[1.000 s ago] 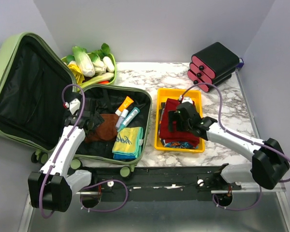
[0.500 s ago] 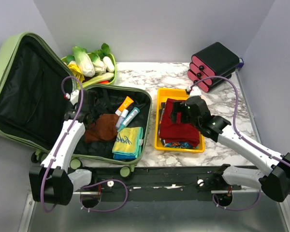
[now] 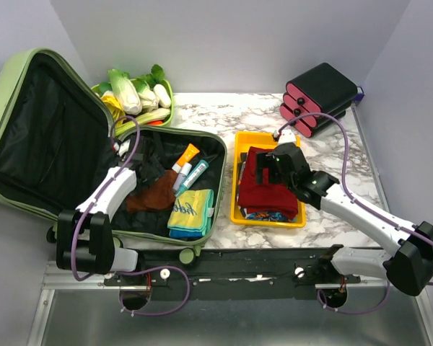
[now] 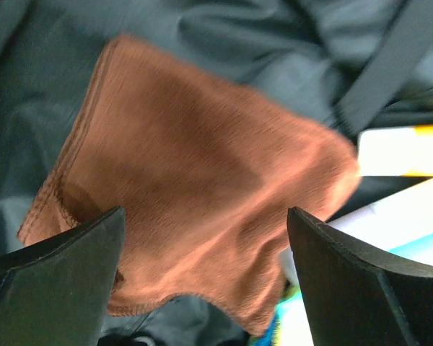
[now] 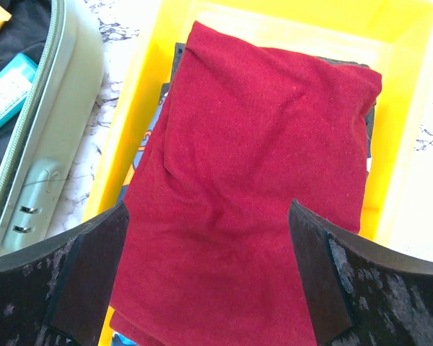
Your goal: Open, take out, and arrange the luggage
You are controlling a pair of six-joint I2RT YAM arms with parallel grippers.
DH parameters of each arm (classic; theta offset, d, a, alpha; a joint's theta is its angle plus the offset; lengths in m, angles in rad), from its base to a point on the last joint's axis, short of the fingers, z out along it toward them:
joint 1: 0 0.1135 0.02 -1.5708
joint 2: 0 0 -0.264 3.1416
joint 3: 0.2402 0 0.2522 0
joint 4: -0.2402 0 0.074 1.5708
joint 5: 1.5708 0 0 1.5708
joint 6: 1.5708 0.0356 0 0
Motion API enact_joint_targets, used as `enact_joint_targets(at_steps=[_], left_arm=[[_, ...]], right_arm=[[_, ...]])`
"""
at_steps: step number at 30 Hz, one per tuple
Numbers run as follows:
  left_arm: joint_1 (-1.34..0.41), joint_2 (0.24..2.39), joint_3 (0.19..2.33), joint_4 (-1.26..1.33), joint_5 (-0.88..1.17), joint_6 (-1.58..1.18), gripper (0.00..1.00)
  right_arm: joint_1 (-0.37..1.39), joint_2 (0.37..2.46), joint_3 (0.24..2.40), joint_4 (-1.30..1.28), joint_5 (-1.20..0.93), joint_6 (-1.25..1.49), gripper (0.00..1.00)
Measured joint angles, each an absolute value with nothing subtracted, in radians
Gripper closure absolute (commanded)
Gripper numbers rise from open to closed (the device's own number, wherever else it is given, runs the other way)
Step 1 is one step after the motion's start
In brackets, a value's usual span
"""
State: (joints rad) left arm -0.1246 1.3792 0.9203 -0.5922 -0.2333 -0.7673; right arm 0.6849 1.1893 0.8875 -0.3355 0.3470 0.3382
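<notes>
The luggage is a pale green suitcase lying open at the left, its black-lined lid leaning back. In its base lie a brown cloth, several tubes and a yellow-blue cloth. My left gripper hangs open just above the brown cloth, one finger on each side and nothing held. My right gripper stands open over a folded dark red cloth in the yellow tray. That gripper holds nothing.
A green basket of toy vegetables sits behind the suitcase base. A black box with pink-red ends stands at the back right corner. The suitcase's side wall with its lock lies close to the tray's left rim.
The left gripper has swung right and farther into the suitcase, over the brown cloth. The right gripper has drawn back a little above the red cloth. Both stayed open.
</notes>
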Motion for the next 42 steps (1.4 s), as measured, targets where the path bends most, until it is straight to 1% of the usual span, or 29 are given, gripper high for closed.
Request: enact_joint_targets(at_steps=[3, 6, 11, 15, 22, 26, 28, 29, 31, 32, 33, 36, 37, 42], left_arm=[[-0.125, 1.324, 0.823, -0.610, -0.232, -0.789, 0.01], [-0.125, 1.220, 0.741, -0.638, -0.238, -0.814, 0.01], [-0.125, 1.126, 0.725, -0.691, -0.268, -0.847, 0.01], [-0.125, 1.145, 0.767, -0.709, -0.270, -0.844, 0.01], [-0.134, 1.224, 0.948, -0.668, -0.229, -0.778, 0.01], [-0.159, 1.276, 0.994, -0.628, -0.183, -0.742, 0.07], [-0.179, 1.309, 1.005, -0.611, -0.150, -0.722, 0.14], [-0.191, 1.337, 1.013, -0.602, -0.129, -0.714, 0.14], [-0.213, 1.401, 1.043, -0.598, -0.099, -0.697, 0.24], [-0.221, 1.431, 1.054, -0.594, -0.091, -0.694, 0.26], [-0.227, 1.453, 1.061, -0.591, -0.090, -0.691, 0.31], [-0.244, 1.524, 1.075, -0.591, -0.089, -0.681, 0.41], [-0.245, 1.544, 1.078, -0.592, -0.089, -0.683, 0.43], [-0.248, 1.625, 1.090, -0.603, -0.108, -0.685, 0.43]], right_arm=[[0.685, 1.200, 0.888, -0.336, 0.346, 0.329, 0.00], [0.685, 1.209, 0.889, -0.336, 0.346, 0.321, 0.00], [0.685, 1.210, 0.889, -0.336, 0.345, 0.315, 0.00], [0.685, 1.210, 0.889, -0.336, 0.345, 0.312, 0.00], [0.685, 1.208, 0.889, -0.337, 0.346, 0.312, 0.00], [0.685, 1.208, 0.889, -0.337, 0.347, 0.312, 0.00], [0.685, 1.208, 0.889, -0.337, 0.351, 0.312, 0.00], [0.685, 1.208, 0.889, -0.338, 0.354, 0.312, 0.00], [0.685, 1.206, 0.889, -0.342, 0.357, 0.313, 0.00], [0.685, 1.205, 0.889, -0.344, 0.358, 0.313, 0.00], [0.685, 1.202, 0.889, -0.346, 0.360, 0.313, 0.00], [0.685, 1.188, 0.889, -0.347, 0.364, 0.313, 0.00], [0.685, 1.181, 0.889, -0.347, 0.366, 0.313, 0.00], [0.685, 1.147, 0.881, -0.348, 0.379, 0.313, 0.00]])
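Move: The white tube lies about 10 cm right and 4 cm ahead of the left hand, some 5 cm below it. The brown cloth is nearly under this hand, its middle about 2 cm back; the teal tube stands 14 cm to the right and 3 cm ahead, the orange tube 12 cm right and 10 cm ahead. From the right hand, the white tube lies roughly 26 cm left, 2 cm ahead and 12 cm below. The open left hand comes down low over the brown cloth's right edge and the white tube's near end, one fingertip over each; a firm touch can't be seen. First it sweeps back about 6.5 cm with a small dip, returns forward while rising, then swings some 7 cm right and sinks to the tube, turning about 15 degrees clockwise as the fingers close to little over half open. ##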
